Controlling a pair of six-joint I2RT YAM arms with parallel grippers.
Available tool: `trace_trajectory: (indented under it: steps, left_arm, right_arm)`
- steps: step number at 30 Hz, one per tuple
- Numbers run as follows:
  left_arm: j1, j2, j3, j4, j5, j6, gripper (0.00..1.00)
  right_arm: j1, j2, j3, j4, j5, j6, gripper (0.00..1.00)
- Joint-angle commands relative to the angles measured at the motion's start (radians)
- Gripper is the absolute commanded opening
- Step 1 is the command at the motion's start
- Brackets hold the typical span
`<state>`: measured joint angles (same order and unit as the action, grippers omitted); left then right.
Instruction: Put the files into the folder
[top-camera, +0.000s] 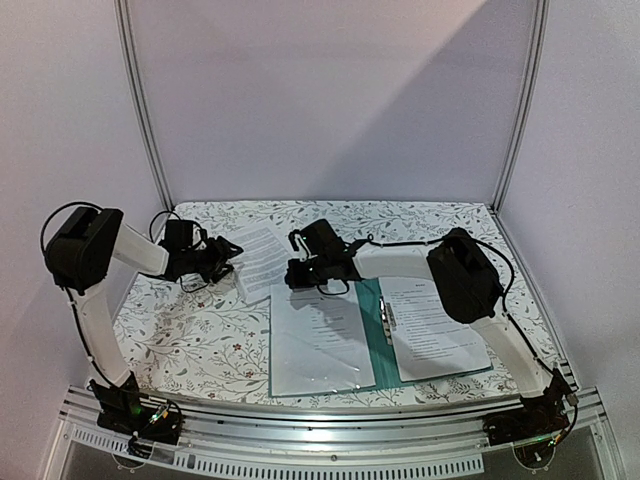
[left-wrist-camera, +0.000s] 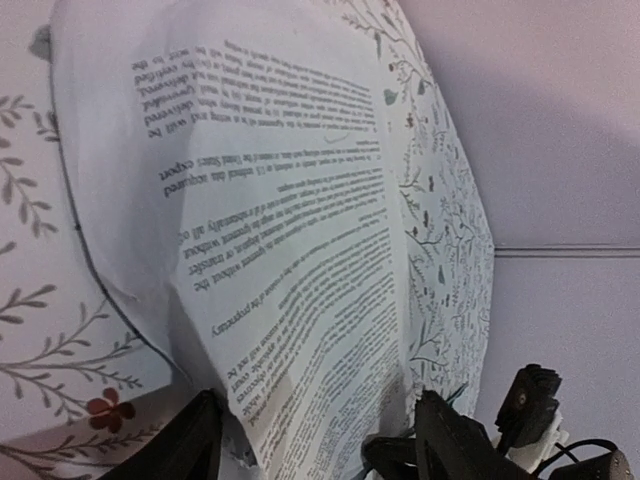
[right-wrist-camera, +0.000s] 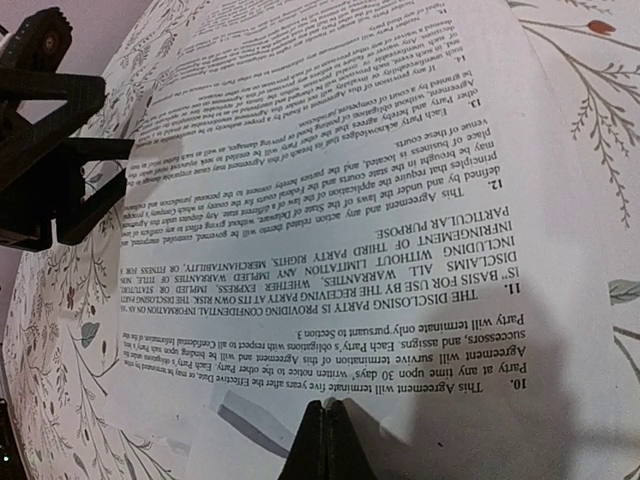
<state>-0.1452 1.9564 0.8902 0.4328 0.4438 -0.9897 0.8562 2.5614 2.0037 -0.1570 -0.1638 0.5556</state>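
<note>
One of the files, a loose white printed sheet (top-camera: 262, 258), lies on the floral table behind the folder's left corner. My left gripper (top-camera: 226, 256) is at its left edge. Seen from the left wrist, that gripper (left-wrist-camera: 315, 445) is open, with the sheet's (left-wrist-camera: 290, 230) lifted, curled edge between its black fingers (left-wrist-camera: 455, 440). My right gripper (top-camera: 292, 274) is at the sheet's right side. From the right wrist it (right-wrist-camera: 326, 408) is shut, tips resting on the sheet (right-wrist-camera: 380, 200). The teal folder (top-camera: 368, 338) lies open in the middle, with a silver clip (top-camera: 388, 318) and a printed sheet (top-camera: 432, 325) on its right half.
A glossy pale page or cover (top-camera: 318, 345) spreads over the folder's left half. The floral tablecloth (top-camera: 190, 335) covers the table, and white walls with metal posts (top-camera: 145, 110) close in the back and sides. The left gripper (right-wrist-camera: 50, 150) shows at the right wrist view's left edge.
</note>
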Motion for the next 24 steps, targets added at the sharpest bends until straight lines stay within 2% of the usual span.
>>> trace_trajectory:
  steps: [1,5,11,16,24]
  left_arm:
    - [-0.027,0.047,-0.004,0.256,0.098,-0.11,0.66]
    - [-0.056,0.077,0.019,0.308,0.107,-0.14,0.64]
    - [-0.071,0.061,0.018,0.273,0.08,-0.118,0.6]
    - [-0.072,0.026,0.015,0.177,0.028,-0.075,0.51]
    - [-0.075,-0.019,0.061,0.006,-0.059,0.053,0.29]
  right_arm:
    - [-0.011,0.06,0.008,-0.026,-0.031,0.015,0.0]
    - [-0.016,0.06,-0.001,-0.026,-0.043,0.02,0.0]
    - [-0.026,0.059,-0.018,-0.017,-0.057,0.028,0.0]
    - [-0.028,0.05,-0.041,-0.002,-0.074,0.039,0.0]
    - [-0.033,-0.008,-0.103,0.03,-0.088,0.036,0.0]
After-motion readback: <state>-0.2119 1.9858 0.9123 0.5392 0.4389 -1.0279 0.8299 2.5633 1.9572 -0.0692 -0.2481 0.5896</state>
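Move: The loose papers' middle lies about 5 cm right of the left hand, roughly level fore-and-aft and 2 cm lower; their left edge already runs between its open fingers. From the closed right fingers, resting on the papers' near right part, the middle is some 8 cm left and 6 cm ahead. The folder's sleeved sheet centres about 7 cm right and 16 cm back of the right hand, its metal clip 21 cm right and 11 cm back. The papers' left edge stays between the left fingers as that hand sweeps about 5 cm right and rises some 3 cm, tilting roughly 10 degrees. It then eases about 1 cm back left and down while the fingers close to around half their gap over the bent edge. The shut right fingers stay put, still holding the near right part down. ##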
